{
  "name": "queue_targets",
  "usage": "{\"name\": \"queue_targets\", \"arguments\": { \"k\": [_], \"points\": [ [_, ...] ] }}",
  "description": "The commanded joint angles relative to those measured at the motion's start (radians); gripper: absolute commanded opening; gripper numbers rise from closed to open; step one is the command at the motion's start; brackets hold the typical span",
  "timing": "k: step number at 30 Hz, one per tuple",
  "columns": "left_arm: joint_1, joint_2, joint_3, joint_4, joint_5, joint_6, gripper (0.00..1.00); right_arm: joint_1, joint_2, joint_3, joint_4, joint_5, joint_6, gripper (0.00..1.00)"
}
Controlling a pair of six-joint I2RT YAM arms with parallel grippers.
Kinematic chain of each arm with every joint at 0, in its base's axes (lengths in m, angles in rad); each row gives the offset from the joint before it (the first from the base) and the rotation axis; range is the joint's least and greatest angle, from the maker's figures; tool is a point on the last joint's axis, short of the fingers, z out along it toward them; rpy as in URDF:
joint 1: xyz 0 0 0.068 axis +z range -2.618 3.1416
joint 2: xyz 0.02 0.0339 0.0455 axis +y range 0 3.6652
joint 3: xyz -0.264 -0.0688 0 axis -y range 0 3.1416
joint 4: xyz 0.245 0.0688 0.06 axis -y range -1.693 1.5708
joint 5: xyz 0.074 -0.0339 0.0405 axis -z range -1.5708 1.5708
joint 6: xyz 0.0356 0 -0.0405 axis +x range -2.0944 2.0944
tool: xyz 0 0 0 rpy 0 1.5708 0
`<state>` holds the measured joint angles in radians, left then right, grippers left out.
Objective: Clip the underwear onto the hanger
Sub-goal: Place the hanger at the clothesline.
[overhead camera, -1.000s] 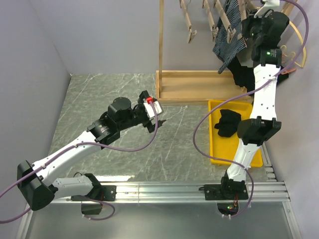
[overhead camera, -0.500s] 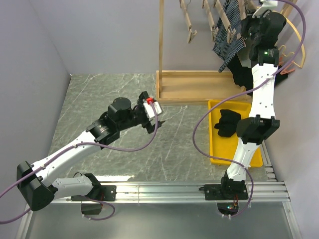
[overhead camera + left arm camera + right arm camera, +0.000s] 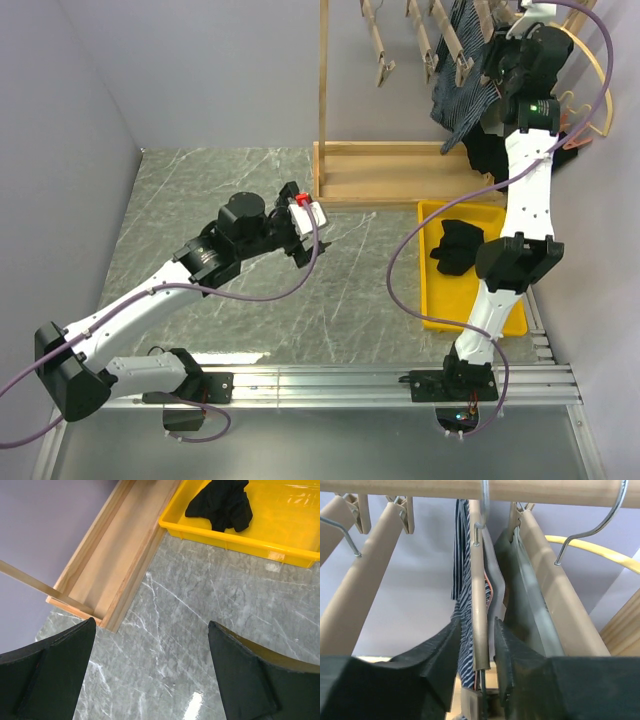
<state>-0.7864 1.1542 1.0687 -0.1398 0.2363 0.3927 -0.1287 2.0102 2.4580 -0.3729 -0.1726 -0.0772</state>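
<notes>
Blue striped underwear (image 3: 458, 85) hangs from a wooden clip hanger (image 3: 458, 48) on the rack's top rail. In the right wrist view my right gripper (image 3: 476, 625) straddles that hanger's bar (image 3: 478, 580), jaws open. The striped cloth (image 3: 462, 580) brushes the left finger, and a gap shows at the right one. High at the back right, the right gripper (image 3: 497, 62) sits among the hangers. My left gripper (image 3: 303, 222) hovers wide open over the marble table, nothing between its fingers (image 3: 55, 665). Black underwear (image 3: 458, 245) lies in the yellow tray (image 3: 435, 300).
The wooden rack's base (image 3: 390, 175) and post (image 3: 323, 80) stand at the back. Other empty clip hangers (image 3: 380, 45) hang to the left. A dark garment (image 3: 520, 595) hangs on the neighbouring hanger to the right. The yellow tray's edge (image 3: 280, 550) borders the rack base (image 3: 115, 565).
The right jaws have spread apart around the hanger bar, and that arm has barely changed height. The left arm has barely moved.
</notes>
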Motion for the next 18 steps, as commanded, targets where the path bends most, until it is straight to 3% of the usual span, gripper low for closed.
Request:
{"name": "queue_targets", "arguments": {
  "k": [1,5,9,15,16,18],
  "points": [
    [0.004,0.015,0.063,-0.01,-0.02,-0.044,0.99,-0.002,-0.085,-0.024,0.039,0.022,-0.018,0.43],
    [0.015,0.057,0.129,-0.061,-0.022,-0.141,0.99,-0.003,-0.106,-0.031,0.023,0.027,-0.027,0.53],
    [0.039,0.081,0.209,-0.115,0.02,-0.245,0.99,-0.003,-0.146,-0.054,0.005,0.025,-0.035,0.73],
    [0.09,0.096,0.252,-0.178,0.044,-0.386,0.99,-0.003,-0.263,-0.14,-0.001,0.013,-0.052,0.81],
    [0.187,0.154,0.319,-0.263,0.116,-0.513,0.99,-0.005,-0.321,-0.178,-0.018,0.022,-0.071,0.85],
    [0.245,0.189,0.336,-0.289,0.171,-0.56,0.99,-0.005,-0.353,-0.188,-0.021,0.028,-0.075,0.86]
  ]
}}
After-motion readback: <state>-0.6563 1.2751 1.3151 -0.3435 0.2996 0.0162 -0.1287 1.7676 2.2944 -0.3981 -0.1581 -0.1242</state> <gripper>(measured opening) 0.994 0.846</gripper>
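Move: My right fingers straddle the near end of the hanger with the striped underwear, already beginning to open; its middle is some 11 cm ahead. The clothesline rod crosses about 12 cm ahead and 8 cm above. Level with this hanger stand an empty one roughly 8 cm to its left and the grey underwear's hanger about 5 cm to its right. From my left hand, the striped underwear's hanger lies about 45 cm ahead, 36 cm right and 20 cm higher. I let go of the hanger, spreading my right fingers wide on either side of it, and draw the hand back towards me about 6 cm, rising some 4 cm, slowly at first and then faster, with hardly any turn of the wrist. Meanwhile my empty left hand eases forward and up a couple of centimetres, still open, rolling roughly 20 degrees. ##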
